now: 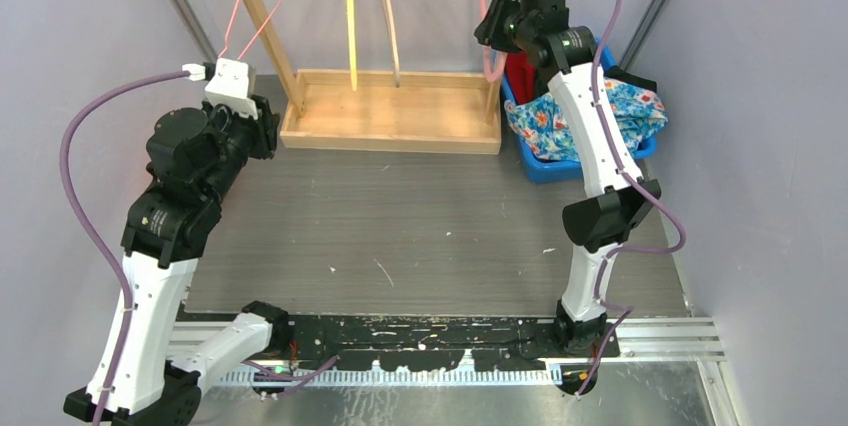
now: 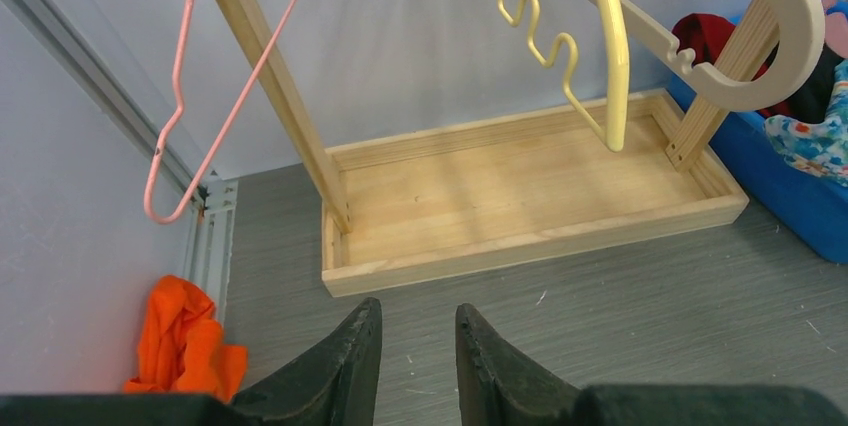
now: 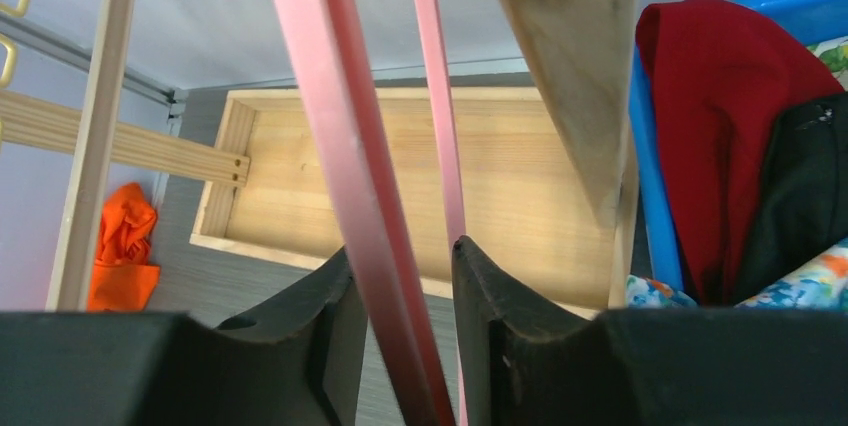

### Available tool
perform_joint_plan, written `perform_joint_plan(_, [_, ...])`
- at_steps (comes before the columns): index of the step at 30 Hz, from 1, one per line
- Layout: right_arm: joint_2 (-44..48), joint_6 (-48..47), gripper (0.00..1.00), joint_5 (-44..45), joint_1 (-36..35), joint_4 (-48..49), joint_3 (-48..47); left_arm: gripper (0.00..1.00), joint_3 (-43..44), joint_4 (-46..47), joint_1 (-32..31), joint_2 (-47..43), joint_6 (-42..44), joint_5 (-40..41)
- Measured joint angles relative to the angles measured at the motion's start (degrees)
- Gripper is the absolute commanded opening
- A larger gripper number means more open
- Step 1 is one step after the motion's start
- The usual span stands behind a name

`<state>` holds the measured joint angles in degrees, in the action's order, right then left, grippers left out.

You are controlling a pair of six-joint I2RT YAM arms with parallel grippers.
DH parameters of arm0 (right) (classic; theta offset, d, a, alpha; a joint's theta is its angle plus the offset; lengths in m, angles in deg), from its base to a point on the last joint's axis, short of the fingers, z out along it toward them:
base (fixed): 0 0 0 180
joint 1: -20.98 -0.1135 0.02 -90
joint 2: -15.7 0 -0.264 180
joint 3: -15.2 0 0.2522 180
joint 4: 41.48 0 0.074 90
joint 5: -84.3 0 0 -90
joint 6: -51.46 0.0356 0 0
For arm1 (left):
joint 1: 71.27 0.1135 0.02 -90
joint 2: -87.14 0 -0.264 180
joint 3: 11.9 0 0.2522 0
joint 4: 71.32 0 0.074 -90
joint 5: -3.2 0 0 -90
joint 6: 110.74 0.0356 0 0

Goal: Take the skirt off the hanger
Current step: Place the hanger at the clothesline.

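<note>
A floral skirt (image 1: 610, 111) lies bunched in the blue bin (image 1: 560, 169) at the back right, off any hanger; it also shows as floral cloth (image 2: 815, 141) in the left wrist view and at the lower right edge (image 3: 800, 281) of the right wrist view. My right gripper (image 1: 495, 34) is raised at the rack's right end. A bare pink hanger (image 3: 345, 146) runs between its fingers; the right gripper (image 3: 400, 266) stands open around it, with a gap beside the bar. My left gripper (image 2: 418, 331) hovers open and empty over the table, in front of the rack's left end.
A wooden rack with a tray base (image 1: 390, 111) holds a pink wire hanger (image 2: 175, 116), a yellow hanger (image 2: 610, 56) and a wooden hanger (image 2: 780, 36). Red cloth (image 3: 720, 96) and black cloth sit in the bin. An orange cloth (image 2: 185, 341) lies by the left wall.
</note>
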<state>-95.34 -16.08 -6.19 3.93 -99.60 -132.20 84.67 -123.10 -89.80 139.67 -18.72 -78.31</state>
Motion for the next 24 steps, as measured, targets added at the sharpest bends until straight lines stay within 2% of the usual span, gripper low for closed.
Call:
perform_joint_plan(14, [7.4,-3.3,0.69,3.4,0.0,0.2,1.9,0.37,0.0,0.0,0.0,0.0,0.0,-0.7])
perform_joint_plan(15, [7.7,-3.4,0.72,3.5,0.0,0.2,2.1,0.39,0.0,0.0,0.0,0.0,0.0,-0.8])
perform_joint_plan(16, [8.0,-3.7,0.81,3.8,0.0,0.2,2.3,0.43,0.0,0.0,0.0,0.0,0.0,-0.8])
perform_joint_plan(17, [8.3,-3.9,0.95,4.3,0.0,0.2,2.5,0.47,-0.1,0.0,0.0,0.0,0.0,-0.9])
perform_joint_plan(18, [8.3,-4.1,0.99,4.5,0.0,0.2,2.6,0.53,-0.1,0.0,0.0,0.0,0.0,-1.0])
perform_joint_plan(23, [9.0,-6.0,1.0,5.7,0.0,0.6,4.1,0.76,-0.1,0.0,0.0,0.7,0.2,-1.1])
perform_joint_plan(24, [9.2,-6.4,1.0,5.9,0.0,0.5,4.5,0.84,-0.1,0.0,0.0,1.0,0.1,-1.1])
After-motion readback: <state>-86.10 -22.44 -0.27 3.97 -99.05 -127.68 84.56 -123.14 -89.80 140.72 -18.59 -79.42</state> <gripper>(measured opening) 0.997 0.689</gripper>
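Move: Just ahead of the right hand, by about 4 cm and nearly at its own height, hangs the pink hanger, its lower end reaching back beside the barely parted fingers. The stand's right post rises some 8 cm ahead and 5 cm to the right; the beige hanger hangs about 18 cm left and 4 cm farther out. Far below, roughly 25 cm right and 6 cm ahead, sits the blue bin. For the left hand, the pink hanger is about 25 cm ahead and 35 cm right. Backing off from the pink hanger now on the clothesline, the right hand climbs about 5 cm while drawing back and to the right, 3 to 4 cm each way, tipping slightly upward as its part-open fingers spread fully around the hanger's bar. The left hand stays in place and only opens its fingers wider. ##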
